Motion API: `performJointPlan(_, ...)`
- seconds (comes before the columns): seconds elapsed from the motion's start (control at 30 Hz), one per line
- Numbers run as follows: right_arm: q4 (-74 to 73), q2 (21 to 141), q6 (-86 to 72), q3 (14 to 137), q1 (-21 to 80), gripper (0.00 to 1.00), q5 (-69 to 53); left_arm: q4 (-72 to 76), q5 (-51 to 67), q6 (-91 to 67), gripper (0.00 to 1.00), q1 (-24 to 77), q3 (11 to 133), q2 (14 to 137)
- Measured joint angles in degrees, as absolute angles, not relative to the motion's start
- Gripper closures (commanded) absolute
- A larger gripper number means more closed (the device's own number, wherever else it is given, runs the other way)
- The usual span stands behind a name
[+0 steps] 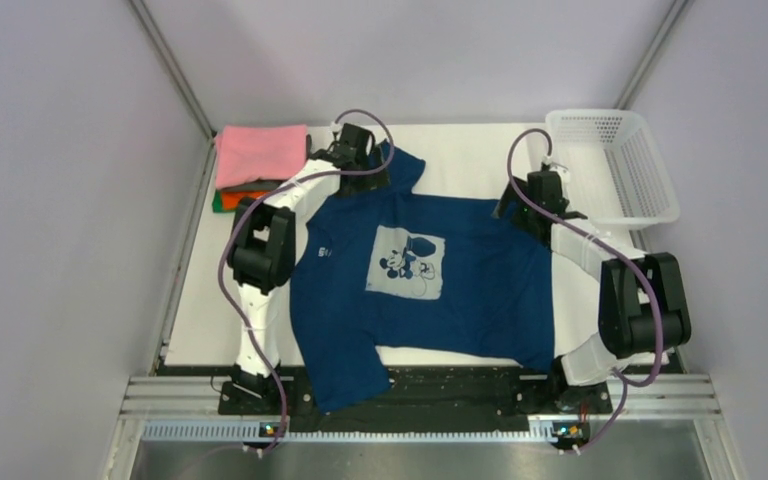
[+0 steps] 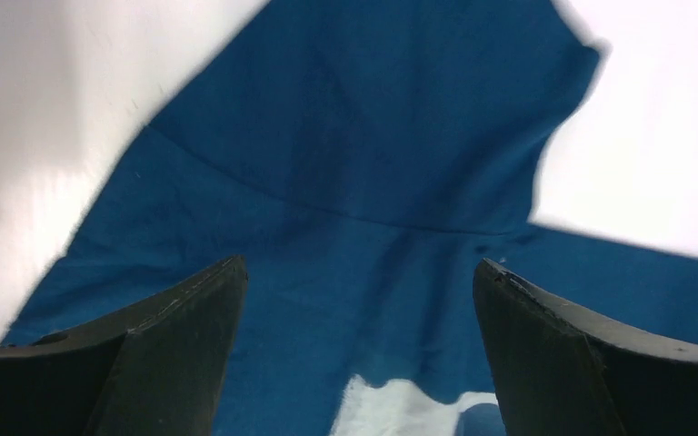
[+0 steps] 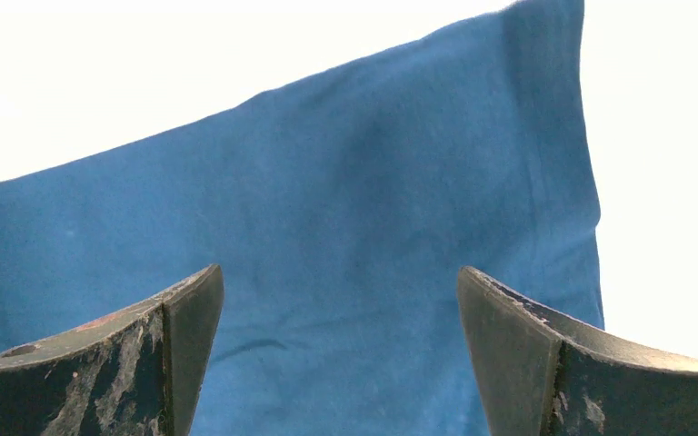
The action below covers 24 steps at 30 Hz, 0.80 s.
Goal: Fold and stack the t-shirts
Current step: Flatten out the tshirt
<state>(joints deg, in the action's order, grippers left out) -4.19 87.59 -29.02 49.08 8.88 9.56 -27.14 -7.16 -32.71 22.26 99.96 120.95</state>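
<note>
A navy blue t-shirt [image 1: 480,280] with a pale cartoon print on its chest lies spread flat across the table, one corner hanging over the near edge. My left gripper [image 1: 375,165] hovers over its far left sleeve [image 2: 373,118], jaws wide open and empty [image 2: 359,277]. My right gripper [image 1: 518,208] is over the far right corner of the hem, also open with only cloth beneath it [image 3: 341,277]. At the back left stands a stack of folded t-shirts: pink [image 1: 260,152] on top, orange [image 1: 245,196] and green [image 1: 220,204] edges showing below.
A white plastic mesh basket [image 1: 615,165] stands at the back right corner. Grey walls close in both sides. The metal rail [image 1: 420,395] with both arm bases runs along the near edge.
</note>
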Motion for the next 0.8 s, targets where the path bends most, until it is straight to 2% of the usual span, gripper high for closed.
performJointPlan(0.13,-5.1,93.4,-27.9,55.8,8.9,0.03,9.6,-30.9,-6.3,-33.3,0.02,21.8,100.7,127.3)
performJointPlan(0.3,-7.7,103.0,-26.3,62.5,8.9,0.03,9.3,-34.5,-7.4,-36.2,0.02,20.9,107.2,130.1)
performJointPlan(0.6,-11.8,115.6,-25.0,78.2,8.9,0.04,7.9,-36.5,-4.0,-38.9,0.02,13.9,112.5,133.8)
performJointPlan(0.8,-14.1,123.6,-25.0,90.2,8.9,0.04,7.2,-39.5,-2.7,-39.1,0.01,11.8,122.2,139.3)
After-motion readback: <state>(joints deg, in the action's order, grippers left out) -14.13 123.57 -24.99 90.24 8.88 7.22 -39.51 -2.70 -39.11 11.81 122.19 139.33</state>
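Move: The t-shirt lies spread under both hands. From the left hand, the far shoulder at the sleeve seam is about 5 cm ahead, 12 cm left and 5 cm down; the far sleeve is some 11 cm ahead and 5 cm right, the folded stack 10 cm ahead and 27 cm left. From the right hand, the far side edge is about 10 cm straight ahead and 4 cm down, its hem corner 9 cm right of that; the basket is some 18 cm ahead, 25 cm right. Both grippers come down on the shirt with fingers staying wide open, then slide the cloth outward under their fingertips. The left drops about 5 cm with a slight downward tilt, then sweeps roughly 7 cm forward and 7 cm left towards the far shoulder; the right goes forward and down 4 cm, then keeps pushing forward towards the far edge, some 15 cm in all. ##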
